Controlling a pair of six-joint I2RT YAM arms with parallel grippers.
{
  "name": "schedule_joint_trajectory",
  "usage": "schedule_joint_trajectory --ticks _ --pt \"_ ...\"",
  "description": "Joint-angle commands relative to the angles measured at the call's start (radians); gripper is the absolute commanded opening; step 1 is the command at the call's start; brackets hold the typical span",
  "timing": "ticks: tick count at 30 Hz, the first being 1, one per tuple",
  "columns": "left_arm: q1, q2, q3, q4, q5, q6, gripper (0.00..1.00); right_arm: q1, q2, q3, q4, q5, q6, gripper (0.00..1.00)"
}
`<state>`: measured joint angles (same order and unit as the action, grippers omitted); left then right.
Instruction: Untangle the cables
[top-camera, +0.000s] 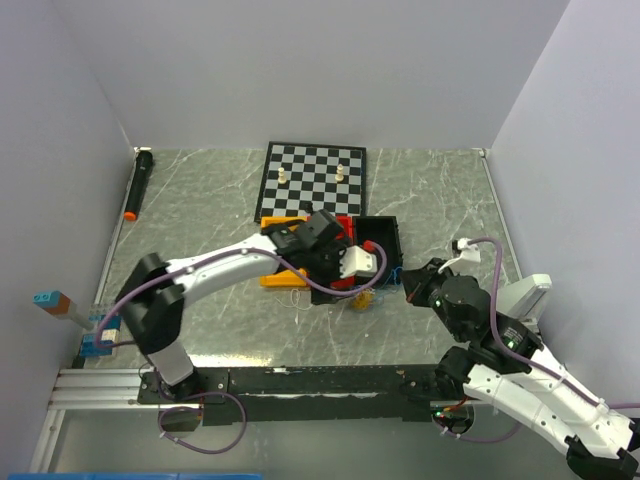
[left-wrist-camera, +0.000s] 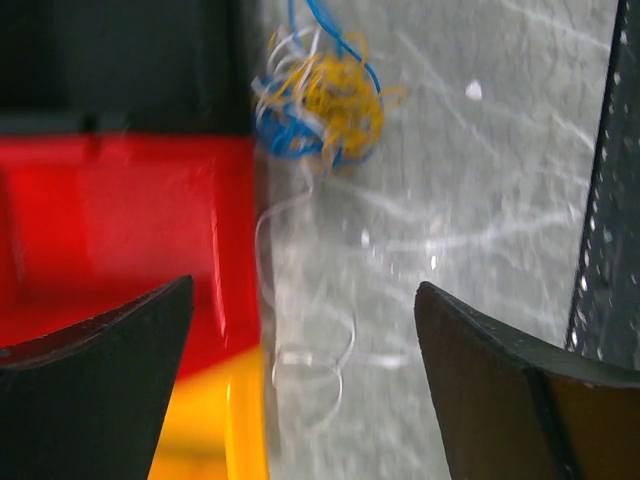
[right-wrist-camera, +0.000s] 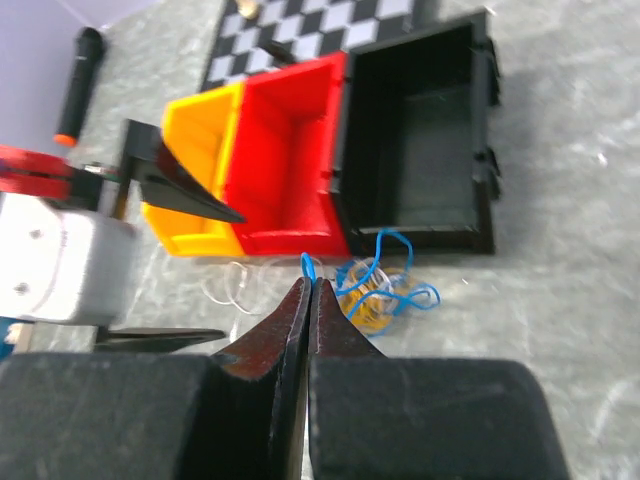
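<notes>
The cables lie as a blue, orange-yellow and whitish tangle (right-wrist-camera: 378, 292) (left-wrist-camera: 320, 105) (top-camera: 362, 300) on the marble table, just in front of the bins. One whitish cable (left-wrist-camera: 312, 352) (right-wrist-camera: 228, 285) trails away from the tangle, curled loosely on the table. My left gripper (left-wrist-camera: 305, 285) (right-wrist-camera: 230, 275) hangs open above that whitish cable, with nothing between its fingers. My right gripper (right-wrist-camera: 311, 283) (top-camera: 408, 287) is shut, and a short blue cable loop (right-wrist-camera: 309, 266) sticks out right at its tips, right of the tangle.
Yellow bin (right-wrist-camera: 200, 150), red bin (right-wrist-camera: 290, 150) and black bin (right-wrist-camera: 420, 140) stand in a row behind the tangle. A chessboard (top-camera: 313, 180) with three pieces lies beyond them. A black marker (top-camera: 139, 185) rests by the left wall.
</notes>
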<state>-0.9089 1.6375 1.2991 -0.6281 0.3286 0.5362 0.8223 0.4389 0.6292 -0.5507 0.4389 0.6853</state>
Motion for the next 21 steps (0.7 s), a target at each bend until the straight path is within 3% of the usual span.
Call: schedule_joint_trajectory --ticks 1,9,17,21 --pt "-0.025 0.106 0.077 0.123 0.047 -0.031 0.93 0.008 -0.029 -0.02 -0.097 0.034 0.077 0.0" --pt "-0.064 0.225 0.189 0.154 0.139 -0.12 0.95 0.009 -0.057 -0.052 -0.084 -0.005 0.072 0.0" --pt "-0.12 0.294 0.216 0.149 0.184 -0.088 0.99 0.009 -0.094 -0.086 -0.087 -0.012 0.108 0.0" --pt "-0.122 0.32 0.215 0.169 0.167 -0.078 0.87 0.008 -0.123 -0.094 -0.11 -0.011 0.123 0.0"
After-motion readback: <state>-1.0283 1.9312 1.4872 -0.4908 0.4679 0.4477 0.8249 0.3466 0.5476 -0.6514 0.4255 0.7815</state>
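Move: The cable tangle lies on the table about 11 cm to the left hand's right, some 2 cm ahead and 11 cm below. The red box's middle is about 14 cm ahead and 3 cm right of the left hand, the black box's 14 cm ahead and 15 cm right. From the right hand, which already pinches the tangle's blue cable, the tangle is some 9 cm ahead, 7 cm left and 19 cm below. The right hand keeps its shut pinch on the blue cable while sinking about 4 cm and easing back a little. The left hand, jaws staying wide open, goes about 10 cm right towards the tangle, dipping, rising slightly and dipping again to end some 3 cm lower and 3 cm farther back, tilting a little. ##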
